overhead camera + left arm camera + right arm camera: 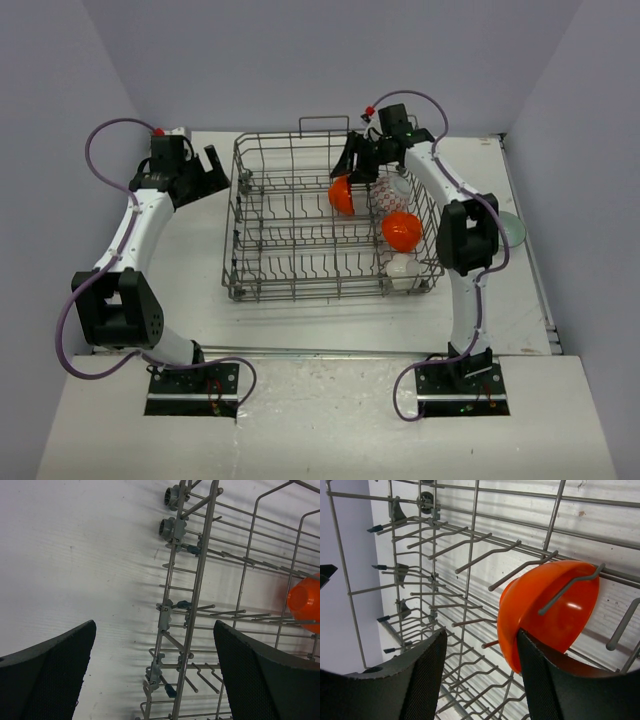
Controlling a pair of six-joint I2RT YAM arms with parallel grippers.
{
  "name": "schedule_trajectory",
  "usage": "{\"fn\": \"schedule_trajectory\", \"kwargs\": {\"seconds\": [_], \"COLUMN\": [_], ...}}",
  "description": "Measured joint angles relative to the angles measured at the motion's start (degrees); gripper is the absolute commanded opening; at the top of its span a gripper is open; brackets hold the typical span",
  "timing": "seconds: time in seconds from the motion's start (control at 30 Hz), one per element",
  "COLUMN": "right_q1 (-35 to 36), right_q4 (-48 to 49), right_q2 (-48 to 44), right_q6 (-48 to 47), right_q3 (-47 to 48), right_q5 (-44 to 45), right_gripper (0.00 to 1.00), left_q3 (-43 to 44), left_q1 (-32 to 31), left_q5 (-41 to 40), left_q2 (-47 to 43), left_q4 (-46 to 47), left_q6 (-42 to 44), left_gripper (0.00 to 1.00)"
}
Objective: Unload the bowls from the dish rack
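Observation:
The grey wire dish rack (330,296) stands mid-table. One orange bowl (342,195) stands on edge among the tines at its back. A second orange bowl (402,231), a white bowl with red pattern (392,200) and a plain white bowl (400,268) sit along its right side. A blue-teal bowl (512,228) lies on the table right of the rack, partly behind my right arm. My right gripper (352,170) is open over the back orange bowl (547,612), whose rim touches the right finger (555,680). My left gripper (205,170) is open and empty at the rack's left wall (197,575).
The rack's loop handle (324,122) rises at its back edge. Upright tines (470,555) surround the orange bowl, one hooked across its front. Grey walls close in the table on the left, back and right. Bare white table (75,555) lies left of the rack.

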Motion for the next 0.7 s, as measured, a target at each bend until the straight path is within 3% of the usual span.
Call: {"fn": "schedule_trajectory", "kwargs": {"seconds": [0.17, 0.27, 0.37, 0.43, 0.47, 0.7], "right_q1": [0.0, 0.0, 0.0, 0.0, 0.0, 0.3], "right_q4": [1.6, 2.1, 3.0, 3.9, 4.6, 8.5], "right_q2": [0.2, 1.1, 1.8, 1.8, 1.8, 1.1], "right_q6": [0.7, 0.8, 1.1, 1.5, 2.2, 4.2], "right_q3": [-2.9, -3.5, -5.0, -6.1, -6.3, -8.4], "right_q5": [-0.2, -0.4, -0.7, -1.3, -2.8, -5.2], "right_gripper": [0.58, 0.49, 0.29, 0.06, 0.0, 0.0], "left_q3": [0.0, 0.0, 0.0, 0.0, 0.0, 0.0], "left_q1": [0.0, 0.0, 0.0, 0.0, 0.0, 0.0], "left_q5": [-0.2, -0.3, -0.4, -0.4, -0.5, -0.5], "left_q2": [0.0, 0.0, 0.0, 0.0, 0.0, 0.0], "left_q4": [0.0, 0.0, 0.0, 0.0, 0.0, 0.0], "left_q6": [0.0, 0.0, 0.0, 0.0, 0.0, 0.0], "left_gripper": [1.0, 1.0, 1.0, 1.0, 1.0, 1.0]}}
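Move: The orange bowl, standing on edge in the rack, has its middle about 7 cm below the right gripper and 4 cm back, neither left nor right of it. The patterned bowl is roughly 11 cm to the right of this gripper and 4 cm back, and the second orange bowl some 14 cm right and 12 cm back, both at about the same depth. From the left gripper the first orange bowl lies about 30 cm right, 2 cm ahead and 10 cm below. Lower the half-open right gripper about 4 cm, easing back about 1 cm and tipping the fingers roughly 5 degrees further down, until they straddle the far upper rim of the orange bowl. Then close them almost fully to pinch that rim, letting the hand drift about 1 cm left as they shut. ##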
